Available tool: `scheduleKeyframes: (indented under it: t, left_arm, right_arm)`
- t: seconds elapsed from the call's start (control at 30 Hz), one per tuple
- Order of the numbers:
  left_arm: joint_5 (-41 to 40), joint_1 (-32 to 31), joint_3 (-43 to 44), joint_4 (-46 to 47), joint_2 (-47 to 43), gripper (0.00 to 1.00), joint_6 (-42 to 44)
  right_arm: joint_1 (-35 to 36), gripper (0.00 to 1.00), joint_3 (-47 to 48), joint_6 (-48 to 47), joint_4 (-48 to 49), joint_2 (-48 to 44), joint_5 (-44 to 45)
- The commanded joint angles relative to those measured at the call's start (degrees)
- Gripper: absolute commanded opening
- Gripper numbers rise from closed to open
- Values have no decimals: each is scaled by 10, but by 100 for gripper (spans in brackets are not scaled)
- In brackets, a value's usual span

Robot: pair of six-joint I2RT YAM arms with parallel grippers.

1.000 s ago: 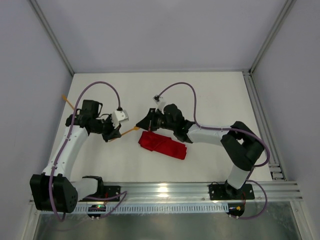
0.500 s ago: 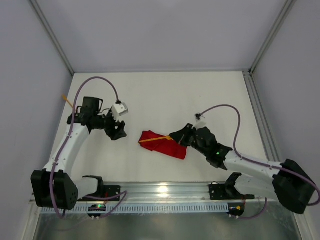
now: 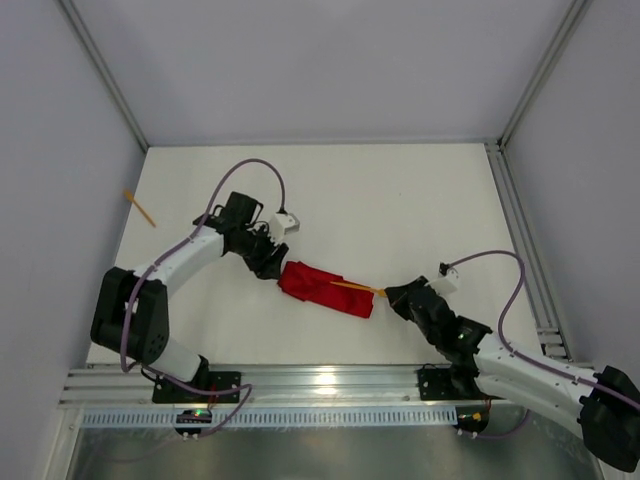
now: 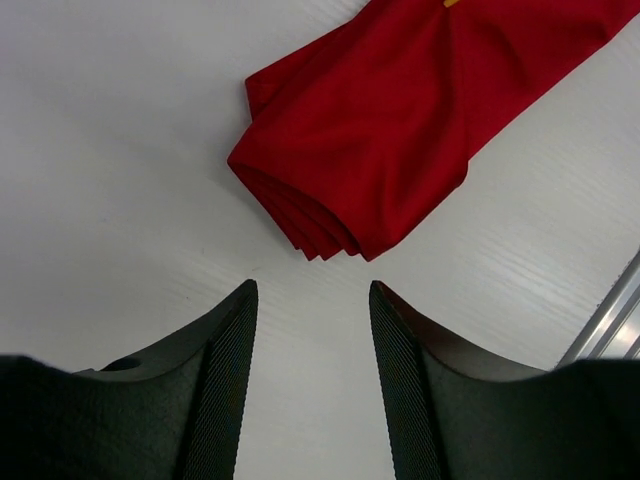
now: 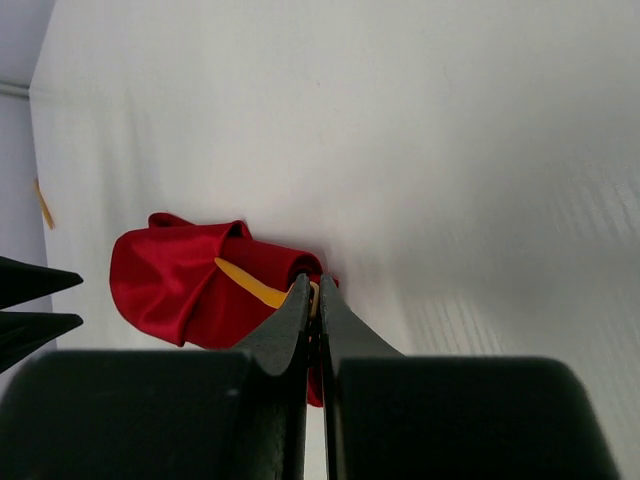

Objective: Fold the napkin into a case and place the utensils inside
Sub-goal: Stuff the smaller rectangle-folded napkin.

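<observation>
The red napkin (image 3: 322,287) lies folded in a long bundle mid-table. An orange utensil (image 3: 352,287) rests on its right half, its tip toward the fold. My right gripper (image 3: 388,294) is shut on that utensil's end at the napkin's right edge. In the right wrist view the jaws (image 5: 315,287) pinch the orange utensil (image 5: 248,282) against the red napkin (image 5: 165,285). My left gripper (image 3: 272,268) stands open just off the napkin's left end. In the left wrist view nothing sits between its fingers (image 4: 312,292), and the napkin (image 4: 390,130) lies just beyond the tips. A second orange utensil (image 3: 140,208) lies alone at the far left.
An aluminium rail (image 3: 330,380) runs along the near edge by the arm bases. Grey walls close the table on three sides, and a metal frame strip (image 3: 520,240) lines the right side. The second utensil (image 5: 44,205) also shows far off in the right wrist view.
My left gripper let go of the utensil, opened and moved right to the napkin's left end. My right arm swung round to the right side, keeping hold of the utensil, which now lies over the napkin.
</observation>
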Motion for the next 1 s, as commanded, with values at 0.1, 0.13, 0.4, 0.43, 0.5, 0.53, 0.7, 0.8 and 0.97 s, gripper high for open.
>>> scheduleKeyframes:
  t: [0.1, 0.13, 0.4, 0.43, 0.5, 0.53, 0.7, 0.8, 0.97]
  left_arm:
    - [-23, -19, 37, 48, 55, 45, -50]
    - [-29, -23, 37, 53, 61, 45, -53]
    - [-44, -44, 41, 61, 103, 31, -62]
    - [-46, -44, 42, 61, 106, 27, -62]
    - [-45, -44, 42, 61, 110, 24, -62]
    - [-41, -44, 42, 60, 111, 23, -62]
    - [-38, -44, 40, 57, 118, 17, -66]
    - [-32, -44, 40, 54, 123, 14, -67]
    - [-30, -44, 40, 53, 124, 9, -67]
  right_arm:
    - [1, 3, -11, 31, 36, 38, 41]
    - [2, 3, -13, 34, 38, 35, 38]
    - [2, 3, 1, -3, -18, -40, 43]
    - [2, 3, 0, -2, -22, -45, 37]
    - [2, 3, -6, 2, -24, -49, 18]
    - [2, 3, -8, 3, -24, -48, 13]
    - [2, 3, -9, 1, -25, -46, 2]
    - [2, 3, -9, 2, -18, -45, -8]
    - [3, 3, -36, 23, 38, -29, -15]
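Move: Just ahead of the left hand by 1 cm, some 3 cm to its right and about 5 cm below, is the napkin's left end. The flap mouth lies about 14 cm right of that hand and 2 cm back; the utensil's middle is about 20 cm right and 3 cm back. For the right hand, which already grips the utensil's right end, that flap mouth is some 13 cm to the left, 1 cm ahead and 3 cm lower. Sinking about 5 cm while easing some 2 cm to the right, the left hand comes down onto the napkin's left end, then its half-open fingers draw nearly shut and pinch the layered edge there. The right hand keeps its grip on the utensil, dipping and rising by about a centimetre before settling roughly where it began. ##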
